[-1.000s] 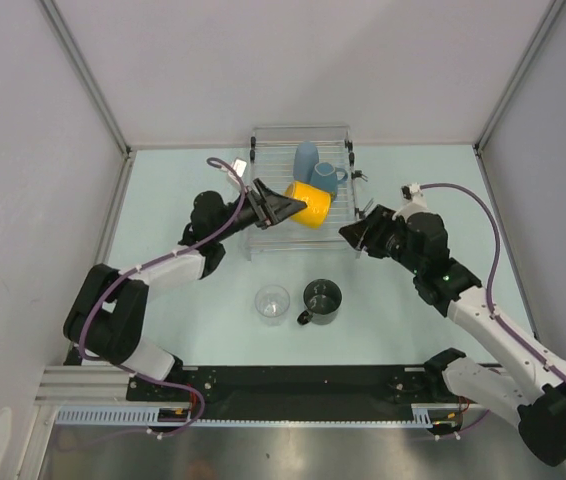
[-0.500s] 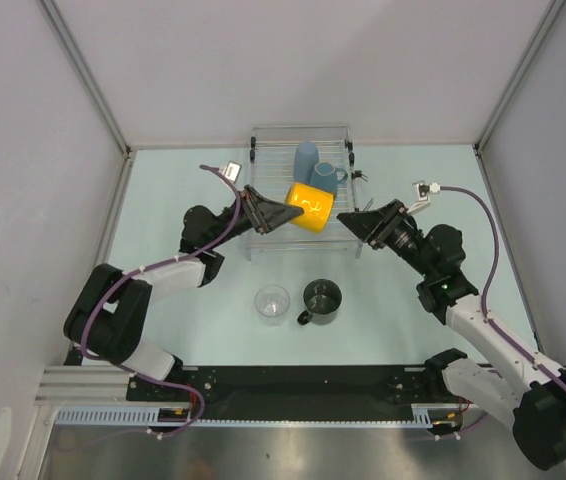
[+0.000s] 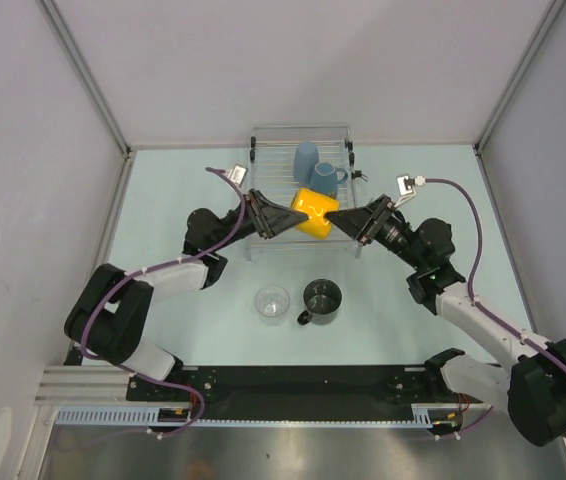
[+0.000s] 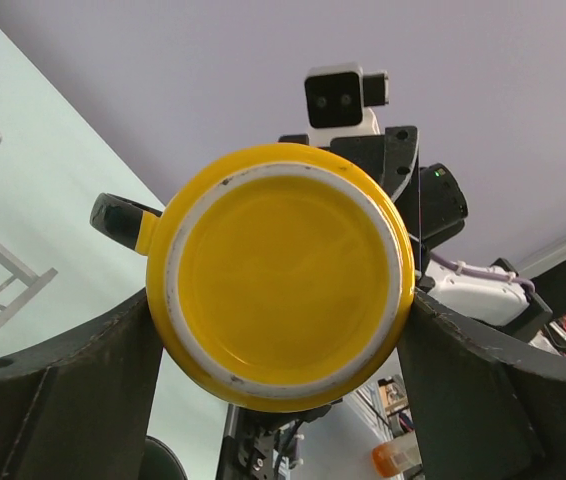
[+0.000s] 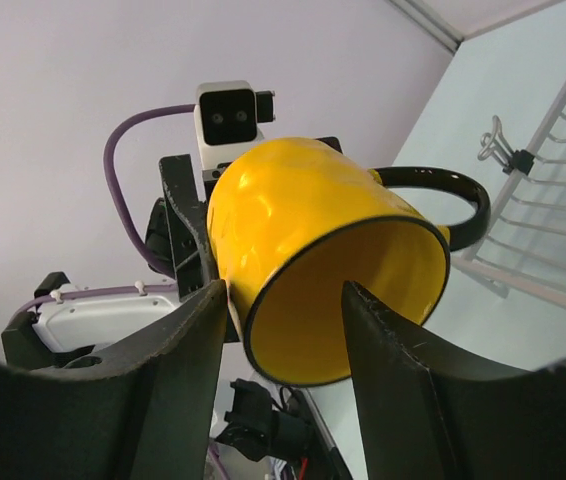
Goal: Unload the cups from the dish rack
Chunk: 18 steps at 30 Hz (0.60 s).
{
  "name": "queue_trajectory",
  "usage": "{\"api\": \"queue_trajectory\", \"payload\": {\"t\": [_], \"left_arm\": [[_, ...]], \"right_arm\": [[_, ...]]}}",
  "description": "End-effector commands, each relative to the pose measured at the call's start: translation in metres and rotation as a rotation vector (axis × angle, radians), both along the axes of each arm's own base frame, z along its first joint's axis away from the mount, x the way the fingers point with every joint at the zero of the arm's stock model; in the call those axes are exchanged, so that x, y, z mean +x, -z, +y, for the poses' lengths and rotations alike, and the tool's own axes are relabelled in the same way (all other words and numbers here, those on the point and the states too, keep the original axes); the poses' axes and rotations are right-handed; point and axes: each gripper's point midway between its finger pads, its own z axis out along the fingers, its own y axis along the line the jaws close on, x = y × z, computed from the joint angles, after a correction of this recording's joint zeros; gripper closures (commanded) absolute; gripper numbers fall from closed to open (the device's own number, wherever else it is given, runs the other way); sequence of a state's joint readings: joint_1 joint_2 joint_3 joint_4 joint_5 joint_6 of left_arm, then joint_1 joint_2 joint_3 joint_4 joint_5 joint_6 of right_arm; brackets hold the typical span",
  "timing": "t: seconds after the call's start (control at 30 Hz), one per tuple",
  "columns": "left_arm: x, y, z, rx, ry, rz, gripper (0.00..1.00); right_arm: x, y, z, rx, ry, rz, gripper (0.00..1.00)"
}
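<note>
The yellow mug (image 3: 313,212) hangs tilted on its side above the dish rack (image 3: 263,246), with my left gripper (image 3: 295,213) shut on its base end. In the left wrist view its yellow bottom (image 4: 288,275) fills the space between both fingers. My right gripper (image 3: 332,215) is open at the mug's mouth (image 5: 348,300). One finger (image 5: 188,340) touches the outside wall and the other (image 5: 403,360) sits in front of the opening. A pale blue cup (image 3: 306,158) and a blue handled mug (image 3: 328,178) stand in the rack. A clear glass (image 3: 272,303) and a dark grey mug (image 3: 321,298) stand on the table.
The rack sits at the back centre against the rear wall. Its wire bars (image 5: 553,200) and a small clip (image 5: 498,150) show beside the right fingers. The enclosure's side walls close in left and right.
My right gripper has swung left from beside the rack up to the yellow mug's mouth. The left gripper has carried the mug slightly right toward it.
</note>
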<state>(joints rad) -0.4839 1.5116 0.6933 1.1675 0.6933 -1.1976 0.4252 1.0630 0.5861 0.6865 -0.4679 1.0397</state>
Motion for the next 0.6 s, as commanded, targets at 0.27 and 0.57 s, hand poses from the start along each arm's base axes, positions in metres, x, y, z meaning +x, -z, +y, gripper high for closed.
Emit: {"api": "queue_trajectory", "payload": {"t": [0.27,0.57], "left_arm": [[-0.048,-0.025,-0.016,-0.075,0.111,-0.11,1.0],[-0.048,-0.023,-0.019,-0.067,0.122,-0.105,0.98]], "right_arm": [[0.001,-0.037,0.028,0.05,-0.1,-0.118,0.67],[-0.005,-0.026,0.03,0.017,-0.116,-0.082,1.0]]}}
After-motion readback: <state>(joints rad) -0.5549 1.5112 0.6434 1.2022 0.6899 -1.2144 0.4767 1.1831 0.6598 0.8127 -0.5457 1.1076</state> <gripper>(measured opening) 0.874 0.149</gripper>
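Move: Some 5 cm to the left of the right hand, a little forward and about 2 cm lower, the yellow cup waits with its mouth towards that hand. The left hand still grips it by the base end, its middle about 4 cm to that hand's right and 1 cm farther out; the right gripper is roughly 9 cm to the left hand's right. From the right hand, the blue handled cup in the rack is about 17 cm ahead, 1 cm left, and the dark cup about 9 cm back, 2 cm left, both well below. Reaching about 3 cm left and then some 2 cm up, the right hand brings its fingers onto the yellow cup's rim and closes them, pinching the upper wall with one finger inside the mouth and one outside, while turning slightly counter-clockwise. The left hand keeps its grip and carries the cup about 3 cm back and 1.5 cm right, towards the right hand, sinking a little. ##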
